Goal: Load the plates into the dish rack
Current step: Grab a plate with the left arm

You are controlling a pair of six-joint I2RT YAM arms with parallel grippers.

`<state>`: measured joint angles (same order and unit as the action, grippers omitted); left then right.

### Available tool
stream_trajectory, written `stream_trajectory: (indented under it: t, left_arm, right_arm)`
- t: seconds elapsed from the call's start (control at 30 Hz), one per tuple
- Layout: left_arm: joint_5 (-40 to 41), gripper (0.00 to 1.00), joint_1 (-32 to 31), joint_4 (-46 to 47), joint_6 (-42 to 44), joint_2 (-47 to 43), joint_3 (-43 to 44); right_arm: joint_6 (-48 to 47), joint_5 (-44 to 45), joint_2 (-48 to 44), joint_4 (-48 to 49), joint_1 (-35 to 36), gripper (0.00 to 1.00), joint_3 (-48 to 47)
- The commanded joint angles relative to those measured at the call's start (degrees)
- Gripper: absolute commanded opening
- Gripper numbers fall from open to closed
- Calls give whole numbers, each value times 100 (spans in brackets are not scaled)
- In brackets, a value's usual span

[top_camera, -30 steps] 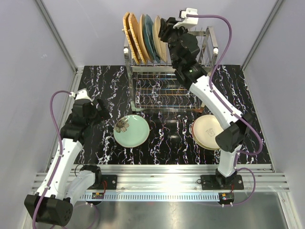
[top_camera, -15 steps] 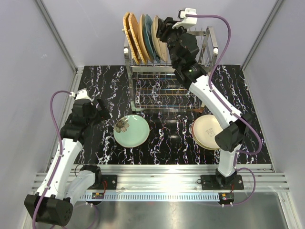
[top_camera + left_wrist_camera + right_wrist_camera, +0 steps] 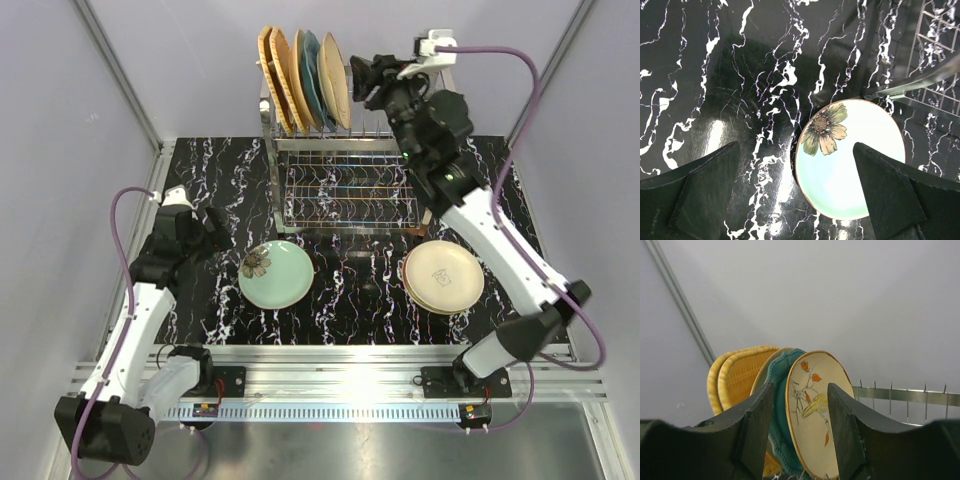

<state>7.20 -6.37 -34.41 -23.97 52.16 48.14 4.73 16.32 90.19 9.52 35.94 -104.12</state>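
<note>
Several plates stand on edge in the top tier of the dish rack [image 3: 345,200]: two orange woven ones [image 3: 270,70], a tan one, a teal one [image 3: 312,72] and a cream bird-print plate [image 3: 336,66] at the right end. My right gripper [image 3: 362,82] hangs just right of that row, open and empty. In the right wrist view the bird-print plate [image 3: 815,420] shows beyond the open right gripper [image 3: 800,390], partly hidden behind the right finger. A pale green flower plate [image 3: 280,278] lies flat on the table. My left gripper [image 3: 218,232] hovers open at its left edge, as the left wrist view shows the left gripper [image 3: 795,150] over bare table beside that plate [image 3: 855,165].
A stack of cream plates [image 3: 443,277] lies flat on the black marbled table at the right, under my right arm. Free upright tines [image 3: 905,396] stand right of the bird-print plate. The rack's lower grid shelf [image 3: 935,60] holds nothing. Grey walls close in the sides and back.
My right gripper has opened and drawn back to the right from the bird-print plate, which stays standing in the rack. The left arm has barely moved.
</note>
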Motion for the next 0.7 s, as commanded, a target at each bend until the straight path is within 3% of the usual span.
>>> stream_trajectory:
  t: [0.0,0.13,0.33,0.5,0.67]
  left_arm:
    - [-227,99,66,181,85,127,46]
    - [-623,99,75,137,129,382,116]
    - [-1141,99,83,120,-55,786,187]
    - [-1573,99,92,93,-458,1041,205]
    - [-1476,99,83,435,-1267,919,-559]
  right_arm:
    - [-60,-690,-1044,-204,-26,54,680]
    - [-25,-1611,-1977,-363,-17,53,1857]
    - [-52,-1939,-3182,-574,-8,55,3710]
    - [282,-2203,-3894,-591,0,55,4592]
    - [423,-2352,-4202,-670,0,55,5312]
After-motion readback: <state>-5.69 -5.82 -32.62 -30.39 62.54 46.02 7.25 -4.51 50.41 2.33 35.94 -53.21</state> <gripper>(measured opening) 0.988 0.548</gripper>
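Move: The pale green plate lies about 15 cm to the left hand's right, roughly 5 cm nearer the base and some 17 cm below. The foot of the dish rack's near-left leg stands about 10 cm straight beyond the plate's middle, also on the table. From the right hand, high beside the loaded plates, the green plate is some 20 cm back, 20 cm left and 54 cm down. The left hand, empty and still wide open, sinks about 5 cm and swings 4 cm right towards the green plate, its fingers tipping further down and its left side rolling lower, without reaching the plate. Meanwhile the empty right hand, still half open, first pulls back from the rack's top, then drops, ending some 15 cm back and 18 cm down in front of the rack, turned about 20 degrees counter-clockwise. ##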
